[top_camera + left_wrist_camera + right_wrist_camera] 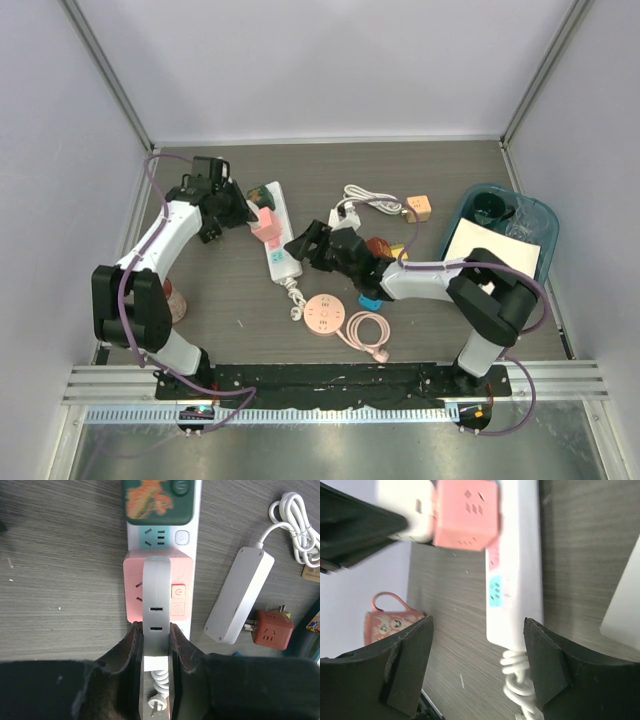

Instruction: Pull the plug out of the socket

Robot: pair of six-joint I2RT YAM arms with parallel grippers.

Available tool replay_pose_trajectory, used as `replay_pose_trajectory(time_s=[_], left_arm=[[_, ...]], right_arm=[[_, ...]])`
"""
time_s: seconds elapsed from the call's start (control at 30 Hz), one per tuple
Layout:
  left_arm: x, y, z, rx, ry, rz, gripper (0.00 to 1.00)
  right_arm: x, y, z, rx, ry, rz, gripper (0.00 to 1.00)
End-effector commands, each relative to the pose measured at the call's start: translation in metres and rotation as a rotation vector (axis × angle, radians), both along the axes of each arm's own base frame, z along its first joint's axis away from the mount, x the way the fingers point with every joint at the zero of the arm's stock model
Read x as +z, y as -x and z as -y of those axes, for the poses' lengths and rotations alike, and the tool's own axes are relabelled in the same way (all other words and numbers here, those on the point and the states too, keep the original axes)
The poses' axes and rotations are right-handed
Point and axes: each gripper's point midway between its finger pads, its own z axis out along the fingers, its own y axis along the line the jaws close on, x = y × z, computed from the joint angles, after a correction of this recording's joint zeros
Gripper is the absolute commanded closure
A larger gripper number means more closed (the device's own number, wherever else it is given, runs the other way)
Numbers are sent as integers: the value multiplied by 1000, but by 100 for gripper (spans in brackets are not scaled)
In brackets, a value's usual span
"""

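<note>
A white socket strip [278,252] lies on the dark table, with a pink cube adapter [134,592] sitting on its middle and a green adapter [157,500] further along. My left gripper [156,630] is shut on a grey-white slotted plug [157,595] that reaches over the pink cube [266,231]. Whether the cube is still seated in the strip, I cannot tell. My right gripper [477,645] is open at the strip's cable end [517,570], one finger on either side, touching nothing. The coiled white cable [520,680] lies just below.
A second grey strip [240,595] and a brown cube adapter [272,630] lie right of the socket strip. A round pink socket [324,313], an orange cube [419,207] and a blue bin [500,230] are nearby. A pink mug [175,300] stands at the left.
</note>
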Motion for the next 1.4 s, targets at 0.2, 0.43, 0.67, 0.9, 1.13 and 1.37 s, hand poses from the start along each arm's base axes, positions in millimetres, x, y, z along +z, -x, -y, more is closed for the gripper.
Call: replay_pose_trajectory(time_s=[0.2,0.43,0.67,0.9,1.13,1.37], left_arm=[[9,-9,14,-61,26,44,100],[9,-9,16,-65,19,44,100],[11,-13,20,-75,27,47,100],[12,-12,24,-85,21,47,100],[12,-12,26,-90,15,42,100],[31,-16,23,-79,-4,68,100]], right_arm=[[78,-78,-12,76,84,156,22],[68,-104,-25,130,66,119,29],[47,-103,-43,205,59,76,32],[20,-102,-64,287,45,24,33],[-30,-99,-52,236,114,-64,44],[-78,-85,-34,234,306,-157,48]])
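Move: The pink adapter, still joined to the white plug in the left fingers, lies about 9 cm ahead of the right hand and 8 cm to its left, at about its height. The green adapter sits some 7 cm farther out on the long power strip; the strip's near end is about 3 cm back, 3 cm left and 5 cm below the right hand. From the left hand the pink adapter is roughly 2 cm ahead, 3 cm right and 5 cm below. Lift the open right gripper forward and up, clear of the strip's near end it has already released, then sink back down to the starting height beside the pink adapter, about 10 cm farther forward and 5 cm left, turning some 15 degrees counter-clockwise. Narrow its fingers partway around the adapter's near right side. Keep the left grip on the white plug, easing it 2 cm right. ##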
